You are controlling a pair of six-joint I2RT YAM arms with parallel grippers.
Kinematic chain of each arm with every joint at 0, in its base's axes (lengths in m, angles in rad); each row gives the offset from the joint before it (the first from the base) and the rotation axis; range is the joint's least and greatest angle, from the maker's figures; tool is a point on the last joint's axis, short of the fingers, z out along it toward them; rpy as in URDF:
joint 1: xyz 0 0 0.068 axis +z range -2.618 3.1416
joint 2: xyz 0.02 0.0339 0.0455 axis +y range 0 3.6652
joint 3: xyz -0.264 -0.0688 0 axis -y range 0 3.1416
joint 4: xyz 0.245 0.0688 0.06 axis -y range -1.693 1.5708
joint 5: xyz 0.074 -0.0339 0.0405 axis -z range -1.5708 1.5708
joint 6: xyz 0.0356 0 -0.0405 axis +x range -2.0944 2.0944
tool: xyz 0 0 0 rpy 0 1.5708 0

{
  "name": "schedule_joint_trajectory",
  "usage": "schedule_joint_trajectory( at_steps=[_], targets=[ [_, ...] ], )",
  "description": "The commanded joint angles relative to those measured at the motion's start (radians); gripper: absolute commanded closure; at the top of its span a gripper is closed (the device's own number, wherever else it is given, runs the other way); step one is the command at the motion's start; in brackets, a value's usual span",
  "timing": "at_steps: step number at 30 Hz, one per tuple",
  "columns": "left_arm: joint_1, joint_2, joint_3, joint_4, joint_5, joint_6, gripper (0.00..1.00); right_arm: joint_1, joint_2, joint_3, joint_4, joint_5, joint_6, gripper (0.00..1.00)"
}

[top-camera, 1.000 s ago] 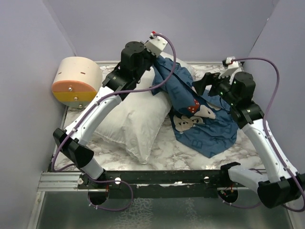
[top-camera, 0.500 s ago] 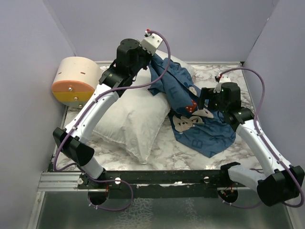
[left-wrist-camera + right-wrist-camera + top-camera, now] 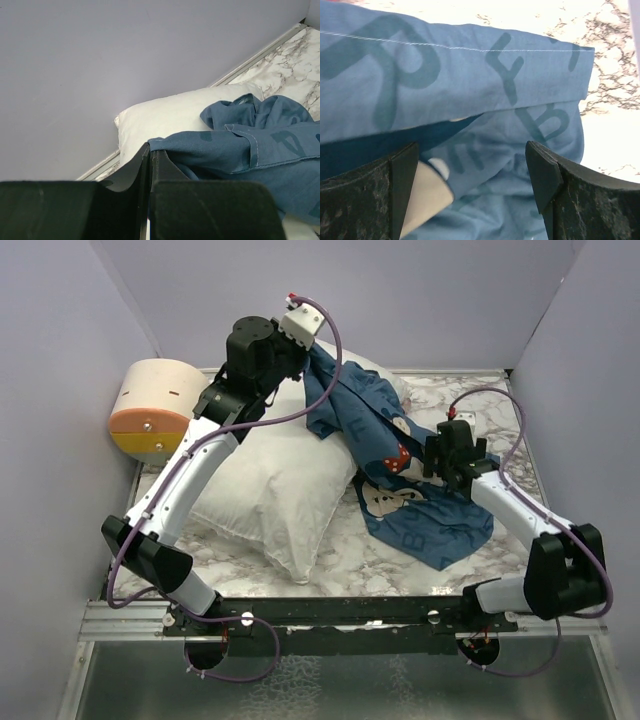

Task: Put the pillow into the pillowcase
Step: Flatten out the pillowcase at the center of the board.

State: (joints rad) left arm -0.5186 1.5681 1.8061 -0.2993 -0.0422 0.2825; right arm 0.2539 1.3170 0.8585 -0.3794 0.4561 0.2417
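Note:
The white pillow (image 3: 275, 480) lies slanted across the left half of the marble table; its far corner (image 3: 170, 117) shows in the left wrist view. The dark blue pillowcase (image 3: 430, 520) drapes from the pillow's far end down to the right, mouse faces showing. My left gripper (image 3: 312, 358) is raised at the back, shut on the hem of the pillowcase (image 3: 230, 150), lifting that edge. My right gripper (image 3: 432, 455) hovers open just over the right part of the pillowcase (image 3: 485, 90), the fabric lying between and beneath its spread fingers (image 3: 542, 175).
A round cream and orange container (image 3: 160, 410) sits at the back left against the wall. Purple walls close in the table on three sides. Bare marble (image 3: 500, 410) shows at the back right and along the front edge.
My right arm has moved down over the pillowcase. My left gripper has shifted left and slightly back, pulling the held hem with it.

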Motion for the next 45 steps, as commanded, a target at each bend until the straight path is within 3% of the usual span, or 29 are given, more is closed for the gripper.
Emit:
schedule_joint_trajectory(
  at_steps=[1, 8, 11, 13, 14, 15, 20, 25, 28, 32, 36, 37, 39, 42, 45],
  targets=[
    [0.024, -0.061, -0.009, 0.05, 0.047, -0.026, 1.0, -0.016, 0.098, 0.048, 0.122, 0.151, -0.063, 0.13],
    [0.03, -0.078, -0.015, 0.055, 0.072, -0.041, 1.0, -0.067, 0.202, 0.108, 0.245, 0.232, -0.148, 0.16],
    [0.034, -0.082, -0.019, 0.058, 0.078, -0.047, 1.0, -0.074, 0.223, 0.128, 0.308, 0.207, -0.187, 0.22],
    [0.035, -0.083, -0.018, 0.06, 0.083, -0.051, 1.0, -0.075, 0.243, 0.139, 0.336, 0.155, -0.209, 0.38],
    [0.035, -0.083, -0.018, 0.059, 0.087, -0.051, 1.0, -0.076, 0.257, 0.15, 0.332, 0.13, -0.215, 0.54],
    [0.036, -0.084, -0.018, 0.059, 0.087, -0.052, 1.0, -0.075, 0.273, 0.158, 0.323, 0.107, -0.218, 0.62],
    [0.042, -0.084, -0.022, 0.067, 0.092, -0.058, 1.0, -0.076, 0.3, 0.145, 0.329, 0.056, -0.229, 0.98],
    [0.046, -0.063, -0.012, 0.074, 0.1, -0.064, 1.0, -0.077, 0.271, 0.176, 0.364, 0.12, -0.258, 0.99],
    [0.048, -0.027, 0.031, 0.08, 0.11, -0.076, 1.0, -0.092, 0.288, 0.299, 0.42, 0.148, -0.298, 0.99],
    [0.048, 0.077, 0.165, 0.125, 0.119, -0.099, 1.0, -0.128, 0.433, 0.62, 0.456, 0.148, -0.367, 0.99],
    [0.048, 0.29, 0.471, 0.213, 0.156, -0.156, 1.0, -0.145, 0.578, 1.026, 0.421, 0.144, -0.413, 0.99],
    [0.048, 0.339, 0.569, 0.261, 0.17, -0.179, 1.0, -0.145, 0.593, 1.117, 0.409, 0.137, -0.409, 0.99],
    [0.05, 0.355, 0.585, 0.435, 0.17, -0.242, 1.0, -0.145, 0.579, 1.242, 0.405, 0.124, -0.394, 0.99],
    [0.051, 0.353, 0.648, 0.567, 0.174, -0.326, 1.0, -0.146, 0.43, 1.21, 0.526, 0.087, -0.368, 0.99],
    [0.049, 0.244, 0.552, 0.739, 0.215, -0.376, 1.0, -0.145, 0.255, 1.142, 0.69, 0.056, -0.426, 0.99]
  ],
)
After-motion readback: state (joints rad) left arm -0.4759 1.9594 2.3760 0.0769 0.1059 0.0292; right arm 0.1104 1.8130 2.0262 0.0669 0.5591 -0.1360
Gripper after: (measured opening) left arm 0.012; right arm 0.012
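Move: Ahead of the open right hand by about 8 cm, 3 cm to its right and a little lower, lies the pillowcase's right rim. From the same hand, the pillow's middle is some 32 cm left and 3 cm back, and the case's near corner about 25 cm back and 5 cm left, lower down. For the left hand, which already pinches the other end of the rim high up, that right rim lies roughly 35 cm right, 2 cm back and 33 cm below. Reaching forward and slightly right about 9 cm, dipping briefly, the right hand shuts its fingers on the pillowcase's right rim, while the left keeps its pinch and only eases up. Both then swing quickly up and forward, the right climbing nearly 40 cm, tipping its fingers up some 55 degrees and drawing back slightly at the end; the left rises about 15 cm, also tipping up. ##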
